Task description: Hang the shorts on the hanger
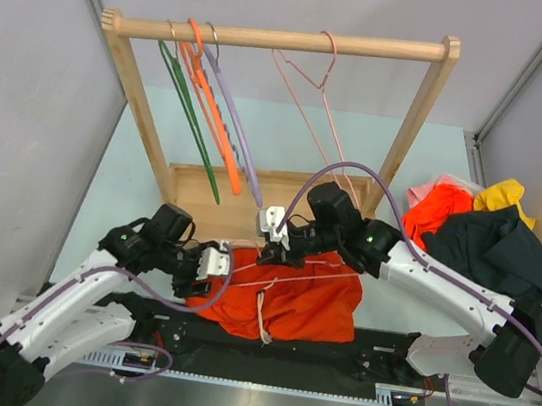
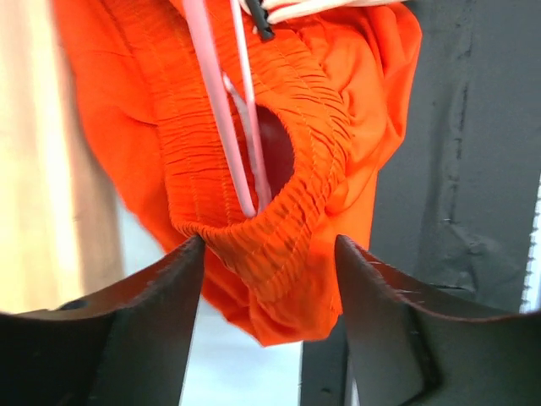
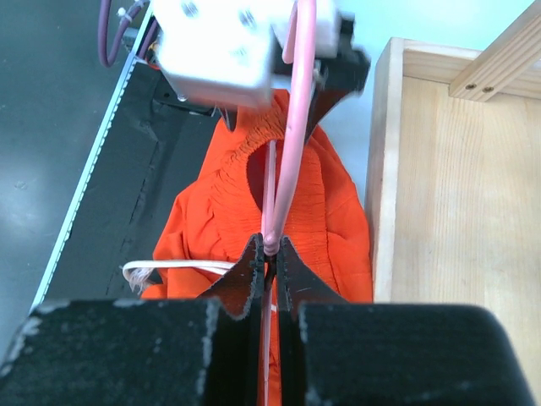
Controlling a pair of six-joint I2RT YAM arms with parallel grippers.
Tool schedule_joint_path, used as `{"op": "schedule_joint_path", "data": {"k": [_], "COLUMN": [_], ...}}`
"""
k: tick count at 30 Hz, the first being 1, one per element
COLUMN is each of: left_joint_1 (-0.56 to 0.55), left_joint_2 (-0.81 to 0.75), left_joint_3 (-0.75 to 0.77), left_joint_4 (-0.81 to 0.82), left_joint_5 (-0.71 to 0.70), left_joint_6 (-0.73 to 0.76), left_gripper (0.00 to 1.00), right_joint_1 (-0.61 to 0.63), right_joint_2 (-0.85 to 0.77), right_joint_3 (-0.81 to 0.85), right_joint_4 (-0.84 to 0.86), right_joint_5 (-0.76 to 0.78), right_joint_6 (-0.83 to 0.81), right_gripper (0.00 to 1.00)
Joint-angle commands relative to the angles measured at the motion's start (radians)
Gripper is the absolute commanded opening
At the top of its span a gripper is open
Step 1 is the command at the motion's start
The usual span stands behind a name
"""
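The bright orange-red shorts [image 1: 293, 297] lie bunched in front of the rack base, their white drawstring [image 1: 260, 315] dangling. A thin pale-pink hanger [image 3: 292, 144] runs through the elastic waistband [image 2: 254, 161]. My right gripper [image 3: 270, 247] is shut on the hanger's wire and holds it over the shorts [image 3: 220, 211]. My left gripper [image 2: 269, 245] is open at the left end of the shorts. A fold of the waistband lies between its fingertips, unclamped. In the top view the left gripper [image 1: 225, 265] and the right gripper [image 1: 272, 254] stand close together.
A wooden rack [image 1: 274, 39] at the back carries green, orange and lilac hangers [image 1: 236, 127] and a second pink hanger [image 1: 317, 88]. Its wooden base [image 1: 242, 194] lies just behind the shorts. Orange, dark green and yellow clothes [image 1: 487, 244] are piled at the right. A black mat [image 1: 351, 354] runs along the front.
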Motion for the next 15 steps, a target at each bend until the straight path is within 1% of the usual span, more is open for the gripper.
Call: {"op": "schedule_joint_path", "data": {"k": [1,3,4,5,6,7,8,10,11,12,13,14,15], "left_joint_1": [-0.004,-0.015,-0.033,-0.041,-0.046,-0.050,-0.051,-0.052,-0.052,-0.054,-0.054,-0.054,-0.054], "left_joint_2": [0.076,0.079,0.073,0.063,0.044,0.032,0.023,0.003,0.001,0.000,0.004,0.003,0.006], "left_joint_3": [0.048,0.048,0.045,0.038,0.035,0.030,0.021,0.012,0.009,0.010,0.009,0.010,0.012], "left_joint_4": [0.026,0.015,0.018,0.022,0.027,0.032,0.032,0.035,0.033,0.021,0.018,0.013,0.003], "left_joint_5": [0.073,0.085,0.076,0.071,0.064,0.054,0.038,0.016,-0.005,-0.012,-0.021,-0.030,-0.044], "left_joint_6": [-0.018,0.008,0.007,0.006,0.001,-0.001,0.002,0.007,0.013,0.025,0.032,0.035,0.050], "left_gripper": [0.57,0.43,0.24,0.14,0.04,0.00,0.00,0.00,0.00,0.00,0.00,0.00,0.00], "right_joint_1": [0.000,0.000,-0.002,-0.003,-0.002,-0.006,-0.006,-0.014,-0.019,-0.023,-0.031,-0.057,-0.072], "right_joint_2": [-0.040,-0.043,-0.046,-0.054,-0.074,-0.086,-0.100,-0.143,-0.163,-0.181,-0.215,-0.233,-0.250], "right_joint_3": [-0.003,-0.006,-0.006,-0.006,-0.006,-0.006,-0.006,-0.006,-0.006,-0.007,-0.006,-0.004,-0.004], "right_joint_4": [0.129,0.140,0.137,0.128,0.093,0.069,0.045,-0.033,-0.053,-0.084,-0.095,-0.104,-0.127], "right_joint_5": [-0.027,-0.022,-0.022,-0.017,-0.008,-0.002,0.007,0.036,0.056,0.102,0.120,0.136,0.160], "right_joint_6": [0.045,0.049,0.045,0.036,0.023,0.011,0.002,-0.020,-0.015,0.008,0.026,0.045,0.084], "right_gripper": [0.00,0.00,0.00,0.00,0.00,0.00,0.09,0.24,0.47,0.57,0.62,0.73,0.79]}}
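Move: The left end of the shorts' waistband, with the pink hanger's arm tucked in, sits between the open left fingers, about 1 cm right of and 1 cm below that hand. The right hand pinches the hanger near its neck; the waistband end lies some 11 cm left of, 3 cm back from and 13 cm below it. The drawcord is 8 cm back and 17 cm below, level sideways. Left fingers pinch the waistband end; right fingers then let go of the hanger, withdrawing rightward and up, 4 cm. ##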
